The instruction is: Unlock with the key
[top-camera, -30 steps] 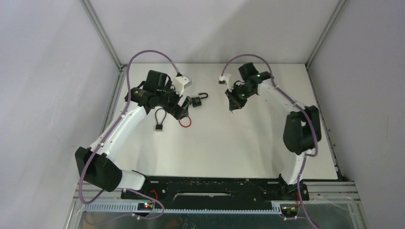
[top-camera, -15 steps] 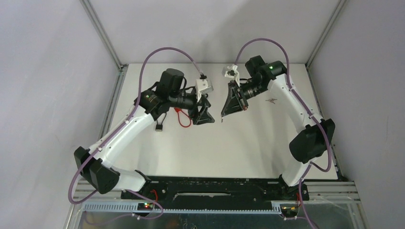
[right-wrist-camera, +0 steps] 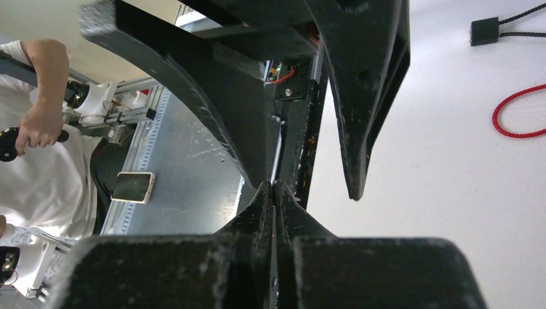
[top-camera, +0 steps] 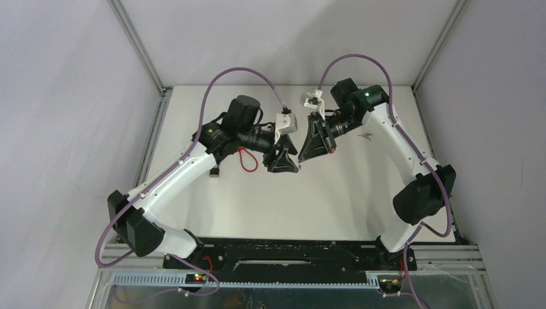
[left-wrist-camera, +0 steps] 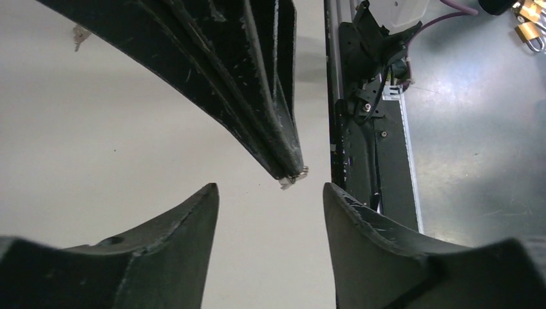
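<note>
My right gripper [top-camera: 301, 161] [right-wrist-camera: 274, 185] hangs above the table's middle, shut on the key. Only the key's small silver tip [left-wrist-camera: 293, 177] pokes out beyond the pressed fingers. My left gripper [top-camera: 290, 167] [left-wrist-camera: 270, 187] faces it tip to tip and is open and empty. In the left wrist view the key tip sits just beyond the gap between the left fingers [left-wrist-camera: 187, 219]. A small padlock with a thin loop [top-camera: 213, 172] [right-wrist-camera: 484, 31] lies on the table beside the left arm, partly hidden by it.
A red cord loop [top-camera: 248, 159] [right-wrist-camera: 515, 112] lies beside the left arm. A second key [top-camera: 367, 135] [left-wrist-camera: 80, 35] rests on the table near the right arm. Gold padlocks [left-wrist-camera: 529, 19] lie beyond the table's edge. A person's arm [right-wrist-camera: 45, 96] shows outside the frame.
Both arms swung toward the table's middle. The left gripper left the locks and cord, came right to meet the right gripper's tips, and its jaws narrowed. The right gripper stayed shut.
</note>
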You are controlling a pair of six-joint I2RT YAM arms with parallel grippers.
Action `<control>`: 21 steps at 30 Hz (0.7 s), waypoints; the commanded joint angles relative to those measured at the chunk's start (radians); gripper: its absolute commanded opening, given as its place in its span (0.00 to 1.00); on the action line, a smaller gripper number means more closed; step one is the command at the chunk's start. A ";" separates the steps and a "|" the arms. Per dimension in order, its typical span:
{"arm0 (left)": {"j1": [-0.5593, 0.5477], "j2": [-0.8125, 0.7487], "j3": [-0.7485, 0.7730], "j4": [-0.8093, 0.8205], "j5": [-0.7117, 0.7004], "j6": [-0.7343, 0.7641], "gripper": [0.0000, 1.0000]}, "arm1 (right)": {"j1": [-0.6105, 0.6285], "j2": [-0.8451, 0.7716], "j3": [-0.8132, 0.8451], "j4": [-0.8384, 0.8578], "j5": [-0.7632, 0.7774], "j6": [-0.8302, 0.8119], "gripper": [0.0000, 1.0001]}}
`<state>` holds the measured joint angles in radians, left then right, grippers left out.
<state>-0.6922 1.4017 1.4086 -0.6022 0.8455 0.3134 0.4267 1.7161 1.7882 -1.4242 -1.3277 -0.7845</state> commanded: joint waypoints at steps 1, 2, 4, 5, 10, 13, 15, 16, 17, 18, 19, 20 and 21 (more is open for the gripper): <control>-0.019 0.012 0.011 0.037 0.064 0.042 0.61 | 0.009 -0.068 -0.018 0.044 -0.020 0.039 0.00; -0.022 0.015 0.007 0.042 0.064 0.045 0.60 | 0.010 -0.073 -0.024 0.049 -0.017 0.045 0.00; -0.027 0.019 -0.003 0.055 0.064 0.045 0.58 | 0.011 -0.081 -0.035 0.067 -0.013 0.062 0.00; -0.030 0.025 -0.003 0.057 0.064 0.045 0.56 | 0.011 -0.088 -0.040 0.076 -0.010 0.071 0.00; -0.038 0.039 0.000 0.062 0.077 0.045 0.47 | 0.011 -0.108 -0.062 0.103 0.011 0.094 0.00; -0.042 0.040 0.001 0.052 0.080 0.052 0.36 | 0.007 -0.113 -0.070 0.118 0.018 0.105 0.00; -0.043 0.041 0.004 0.038 0.077 0.064 0.29 | 0.006 -0.113 -0.073 0.120 0.021 0.107 0.00; -0.043 0.041 0.005 0.034 0.075 0.067 0.26 | 0.004 -0.112 -0.075 0.120 0.023 0.108 0.00; -0.043 0.040 0.004 0.032 0.072 0.067 0.21 | 0.004 -0.112 -0.077 0.122 0.024 0.108 0.00; -0.044 0.039 0.006 0.030 0.071 0.069 0.17 | 0.004 -0.112 -0.076 0.123 0.026 0.108 0.00; -0.043 0.037 0.006 0.026 0.070 0.071 0.12 | 0.003 -0.111 -0.078 0.123 0.027 0.108 0.00; -0.043 0.037 0.007 0.022 0.067 0.073 0.07 | 0.003 -0.110 -0.079 0.123 0.028 0.108 0.00; -0.043 0.037 0.009 0.017 0.065 0.075 0.03 | 0.002 -0.111 -0.079 0.123 0.032 0.109 0.00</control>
<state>-0.7311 1.4422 1.4078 -0.5919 0.8989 0.3588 0.4297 1.6386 1.7134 -1.3178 -1.2938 -0.6884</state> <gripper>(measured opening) 0.097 0.007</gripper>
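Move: The small silver key stays pinched in the right fingertips, its exposed end about 1 cm to that hand's left; from the left hand it lies roughly 2 cm right, 1 cm back and 1 cm lower. On the table some 27 cm below the left hand, the red cable lock is about 16 cm ahead and 17 cm left. The opened padlock, hidden under the left arm, is about 24 cm ahead and 10 cm left. Left hand eases about 2 cm right and back, nearly shutting around the key the right hand still holds. ##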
